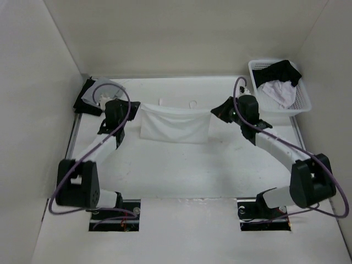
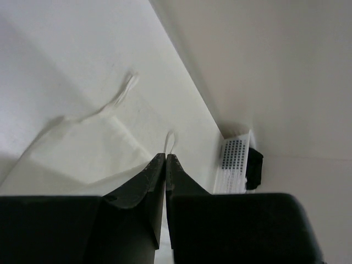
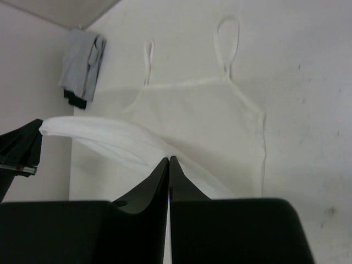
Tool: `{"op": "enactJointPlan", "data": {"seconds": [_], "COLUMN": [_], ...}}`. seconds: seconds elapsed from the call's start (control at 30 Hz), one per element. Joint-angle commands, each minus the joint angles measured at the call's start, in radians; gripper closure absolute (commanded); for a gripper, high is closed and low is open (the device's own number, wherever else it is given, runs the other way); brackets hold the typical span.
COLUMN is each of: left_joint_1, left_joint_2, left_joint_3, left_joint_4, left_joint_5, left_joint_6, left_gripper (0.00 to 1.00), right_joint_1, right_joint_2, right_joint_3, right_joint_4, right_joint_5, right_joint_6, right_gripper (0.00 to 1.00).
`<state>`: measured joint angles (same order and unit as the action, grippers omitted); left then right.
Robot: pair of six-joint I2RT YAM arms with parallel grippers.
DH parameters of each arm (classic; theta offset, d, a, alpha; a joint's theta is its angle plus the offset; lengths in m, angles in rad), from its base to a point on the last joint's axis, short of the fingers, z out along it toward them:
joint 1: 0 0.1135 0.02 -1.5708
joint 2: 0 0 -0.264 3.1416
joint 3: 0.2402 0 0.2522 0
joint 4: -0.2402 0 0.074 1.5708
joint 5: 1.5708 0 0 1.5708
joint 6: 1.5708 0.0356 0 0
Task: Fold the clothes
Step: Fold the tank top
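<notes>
The clothes (image 1: 175, 125), a white thin-strapped top, lie at the back middle of the table. Their near edge is lifted and stretched between my two grippers. My left gripper (image 1: 136, 106) is shut on the left corner of that edge, and my right gripper (image 1: 213, 112) is shut on the right corner. In the right wrist view the raised white band (image 3: 110, 137) runs from my shut right gripper (image 3: 169, 158) to the left gripper's dark fingers (image 3: 19, 149), above the flat body and its two straps (image 3: 228, 33). The left wrist view shows my left gripper (image 2: 165, 155) pressed together over the fabric (image 2: 82, 151).
A white basket (image 1: 300, 96) at the back right holds a black garment (image 1: 280, 71) and white cloth. A grey folded cloth with a black piece (image 1: 93, 94) lies at the back left. White walls enclose the table on three sides.
</notes>
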<state>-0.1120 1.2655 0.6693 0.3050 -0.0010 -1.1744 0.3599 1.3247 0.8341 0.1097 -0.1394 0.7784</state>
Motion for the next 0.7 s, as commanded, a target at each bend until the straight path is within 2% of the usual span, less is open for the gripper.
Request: {"op": "enactJointPlan", "data": {"seconds": [0.0,0.27,0.33,0.37,0.43,0.5,0.63,0.67], "left_joint_1": [-0.007,0.01,0.012,0.016,0.025,0.041,0.05,0.047], "left_joint_2": [0.209,0.628,0.708,0.744,0.762,0.73,0.55,0.494], "left_joint_3": [0.201,0.617,0.691,0.72,0.722,0.673,0.433,0.346], "left_joint_4": [0.166,0.092,0.066,0.037,0.017,0.02,0.071,0.092], "left_joint_5": [-0.062,-0.086,-0.073,-0.073,-0.08,-0.086,-0.117,-0.128], "left_joint_6": [0.015,0.047,0.068,0.07,0.068,0.068,0.084,0.082], "left_gripper": [0.97,0.95,0.89,0.8,0.72,0.69,0.69,0.69], "right_joint_1": [-0.069,-0.192,-0.194,-0.195,-0.19,-0.19,-0.18,-0.166], "right_joint_2": [0.12,0.594,0.677,0.724,0.763,0.746,0.584,0.529], "right_joint_3": [0.156,0.584,0.663,0.707,0.747,0.723,0.489,0.402], "right_joint_4": [0.107,0.091,0.082,0.076,0.052,0.039,0.096,0.143], "right_joint_5": [-0.087,-0.203,-0.204,-0.198,-0.207,-0.186,-0.085,-0.059], "right_joint_6": [-0.03,0.03,0.05,0.061,0.062,0.042,0.016,0.019], "right_gripper": [0.96,0.94,0.84,0.71,0.59,0.53,0.51,0.55]}}
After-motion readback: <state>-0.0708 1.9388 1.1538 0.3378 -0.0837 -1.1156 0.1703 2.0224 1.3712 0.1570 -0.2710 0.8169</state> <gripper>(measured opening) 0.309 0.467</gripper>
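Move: I hold the tank top's hem corners up in both hands. My left hand has the left strap some 12 cm ahead, 7 cm to its right and 18 cm below; the grey clothes stack is about 15 cm ahead and 17 cm to its left. From my right hand, the right strap is roughly 15 cm ahead, 6 cm to its left and 18 cm below; the laundry basket is 20 cm ahead and 31 cm to its right. I swing both hands quickly forward together, nearly level at first, carrying the pinched hem about 20 cm out past the straps. Late in the swing I part my fingers partway and let go of the hem in the air, then sink and ease back a few centimetres, fingers tipping slightly down. ##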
